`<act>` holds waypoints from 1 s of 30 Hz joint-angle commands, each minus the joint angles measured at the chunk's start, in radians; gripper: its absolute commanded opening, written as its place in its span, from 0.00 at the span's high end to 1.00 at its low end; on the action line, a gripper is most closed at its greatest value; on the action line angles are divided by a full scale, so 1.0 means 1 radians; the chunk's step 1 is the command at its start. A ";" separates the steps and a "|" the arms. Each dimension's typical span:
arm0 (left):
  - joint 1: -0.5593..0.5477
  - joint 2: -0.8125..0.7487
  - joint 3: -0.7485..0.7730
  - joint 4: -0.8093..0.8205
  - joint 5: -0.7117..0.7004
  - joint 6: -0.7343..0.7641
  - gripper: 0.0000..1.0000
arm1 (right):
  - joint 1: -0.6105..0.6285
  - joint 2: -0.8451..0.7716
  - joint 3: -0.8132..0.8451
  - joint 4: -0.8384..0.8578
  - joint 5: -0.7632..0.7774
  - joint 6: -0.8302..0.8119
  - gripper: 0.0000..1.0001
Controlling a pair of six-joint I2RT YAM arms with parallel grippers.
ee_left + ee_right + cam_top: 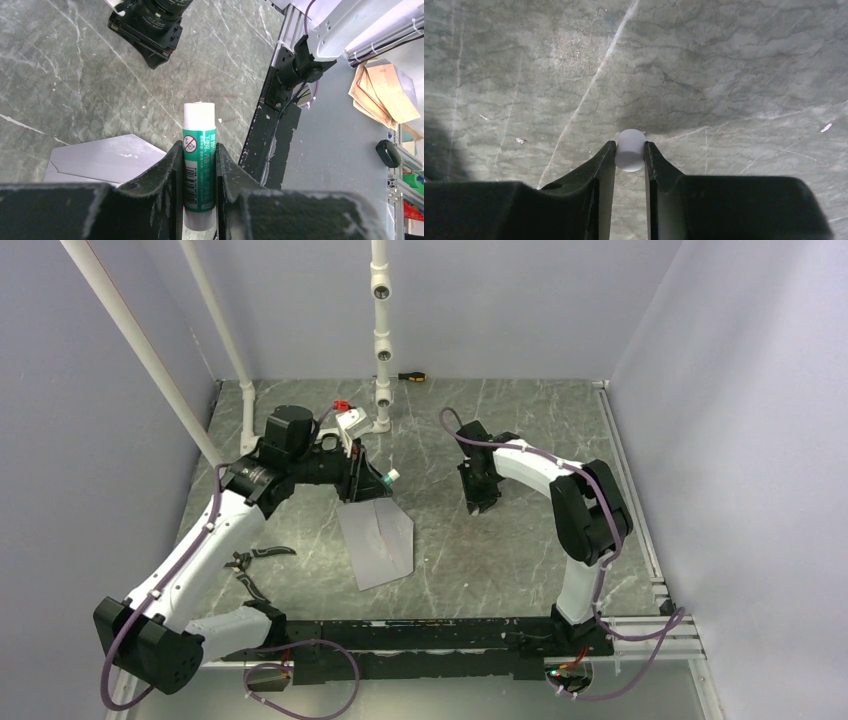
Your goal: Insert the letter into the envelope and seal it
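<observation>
The light grey envelope (378, 540) lies flat on the marble table, its pointed flap end toward my right gripper. In the left wrist view the envelope (100, 160) sits just below and left of the jaws. My left gripper (199, 146) is shut on a green-labelled glue stick (199, 120) whose uncapped white end points outward. My right gripper (483, 502) hovers to the right of the envelope, apart from it. The right gripper (630, 148) is shut on a small white cap (631, 140) above bare table. The letter is out of view.
White pipes (380, 340) stand at the back with a screwdriver (410, 376) beside them. A black tool (255, 562) lies near the left arm. A black rail (430, 632) runs along the front edge. Tan papers (382, 90) are stacked off the table.
</observation>
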 commanded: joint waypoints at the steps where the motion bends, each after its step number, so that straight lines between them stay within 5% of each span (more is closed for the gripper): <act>1: -0.001 -0.034 0.003 0.042 0.009 -0.027 0.98 | -0.003 0.000 -0.015 0.065 0.023 0.001 0.76; 14: -0.001 -0.067 0.001 0.068 -0.023 -0.060 0.98 | 0.000 0.012 -0.004 0.039 0.018 -0.005 0.50; 24: -0.001 -0.086 0.018 0.167 -0.063 -0.171 0.97 | -0.002 -0.214 0.102 -0.066 0.033 0.062 0.26; 30: -0.001 -0.100 0.017 0.320 -0.022 -0.287 0.98 | -0.001 -0.479 0.033 0.179 -0.290 0.106 0.26</act>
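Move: Just under the right fingers, which hold the white cap, lies the bare table spot it is meant for, straight below and about 2 cm down. From the right hand the envelope's middle lies roughly 18 cm to the left, 8 cm back and 2 cm lower; the glue stick is some 15 cm left, 9 cm back and 25 cm higher. From the left hand, the cap's spot is about 16 cm to the right, 9 cm ahead and 27 cm below. Easing the cap straight down by little more than a centimetre, the right hand spreads its fingers well apart to let go of it, then pulls away upward quickly, about 14 cm, the fingertips swinging some 20 degrees forward and to the left. Meanwhile the left hand, keeping its grip on the glue stick, climbs some 4 cm away from the envelope, with a slight turn. ##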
